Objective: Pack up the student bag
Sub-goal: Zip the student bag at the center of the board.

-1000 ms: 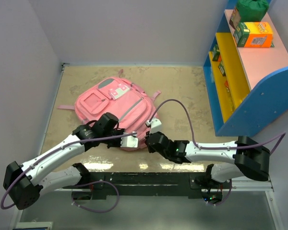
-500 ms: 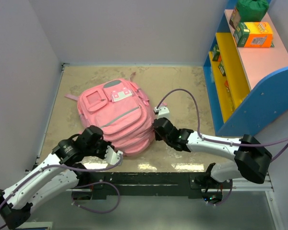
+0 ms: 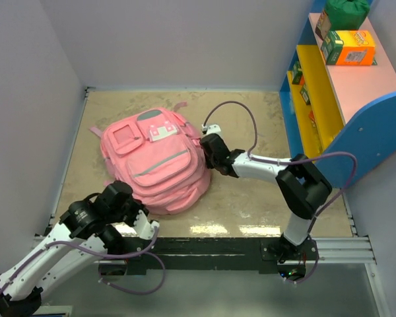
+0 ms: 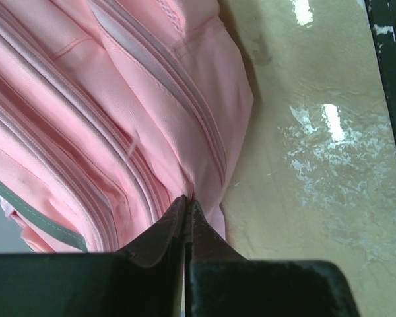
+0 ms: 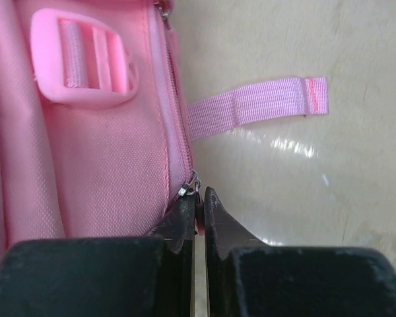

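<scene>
The pink student bag [image 3: 155, 162] lies front side up on the beige table, its white label [image 3: 162, 133] toward the far end. My left gripper [image 3: 156, 215] is at the bag's near edge; in the left wrist view its fingers [image 4: 204, 244] are shut, the tips pinching a fold of the student bag [image 4: 119, 112] beside a zip line. My right gripper [image 3: 208, 149] is at the bag's right side. It is shut on a pink zip pull whose metal ring [image 5: 191, 185] shows at the tips of that gripper [image 5: 199, 195].
A blue, yellow and pink shelf unit [image 3: 343, 125] stands at the right, with an orange box [image 3: 352, 47] and a green item [image 3: 343, 12] on top. Grey walls close the left and back. A black rail [image 3: 204, 247] runs along the near edge. A loose pink strap [image 5: 257, 105] lies on the table.
The bag has turned a little. My left arm has drawn back to the bag's near edge. My right gripper has travelled up the bag's right side, away from the rail.
</scene>
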Action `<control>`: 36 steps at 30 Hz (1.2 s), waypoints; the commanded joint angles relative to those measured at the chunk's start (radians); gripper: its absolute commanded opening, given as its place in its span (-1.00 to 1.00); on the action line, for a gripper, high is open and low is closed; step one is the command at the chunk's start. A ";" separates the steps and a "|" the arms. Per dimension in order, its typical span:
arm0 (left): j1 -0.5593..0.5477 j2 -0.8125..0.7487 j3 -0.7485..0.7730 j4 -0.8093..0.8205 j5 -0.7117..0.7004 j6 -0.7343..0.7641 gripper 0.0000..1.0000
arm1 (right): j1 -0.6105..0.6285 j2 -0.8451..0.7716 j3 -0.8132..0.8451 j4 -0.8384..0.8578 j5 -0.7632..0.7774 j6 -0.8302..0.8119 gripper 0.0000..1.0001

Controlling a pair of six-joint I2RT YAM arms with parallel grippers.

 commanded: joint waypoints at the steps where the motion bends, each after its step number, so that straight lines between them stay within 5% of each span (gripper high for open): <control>1: 0.010 0.000 0.018 -0.150 -0.072 0.029 -1.00 | -0.136 0.126 0.178 0.037 0.186 -0.028 -1.00; 8: 0.010 0.019 0.001 -0.030 -0.071 -0.055 -1.00 | -0.177 0.149 0.276 0.031 0.233 0.039 -1.00; 11: 0.010 0.075 0.005 0.183 -0.109 -0.202 -0.20 | -0.177 0.081 0.204 0.063 0.184 0.070 -1.00; 12: 0.010 0.136 0.034 0.243 -0.132 -0.251 0.57 | -0.177 0.070 0.175 0.060 0.189 0.079 -1.00; 13: 0.010 0.178 0.064 0.318 -0.135 -0.332 0.98 | -0.177 0.061 0.165 0.048 0.197 0.084 -1.00; 19: 0.010 0.471 0.352 0.306 -0.050 -0.572 1.00 | -0.176 -0.043 0.053 -0.038 0.150 0.147 -0.89; 24: 0.013 0.548 0.443 0.306 0.041 -0.657 1.00 | -0.177 -0.151 -0.045 -0.053 0.076 0.188 0.42; 27: 0.039 0.579 0.463 0.337 0.066 -0.690 1.00 | -0.177 -0.201 -0.045 -0.107 0.100 0.190 0.80; 36: 0.323 0.694 0.585 0.479 0.254 -0.804 1.00 | -0.176 -0.523 -0.134 -0.072 0.056 0.089 0.97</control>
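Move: The right fingers hold a zipper pull on the bag's right side; the matching zipper slider sits about 6 cm ahead and 1 cm left of them, 1 cm up, and the loose pink strap 3 cm ahead, 3 cm right and 4 cm below. The bag's middle lies some 15 cm left of that hand and 3 cm back, 1 cm lower. The left fingers pinch the bag's near end, its middle 18 cm ahead, 4 cm right and about 5 cm below. Draw the held zipper pull forward along the bag's side about 9 cm, veering right, then ease back and farther right, open the right gripper to release it, and rise some 10 cm clear of the bag. Meanwhile let the left hand ease 2 cm left, spread its fingers off the near end, and swing forward, right and up over the bag, turning counter-clockwise. ##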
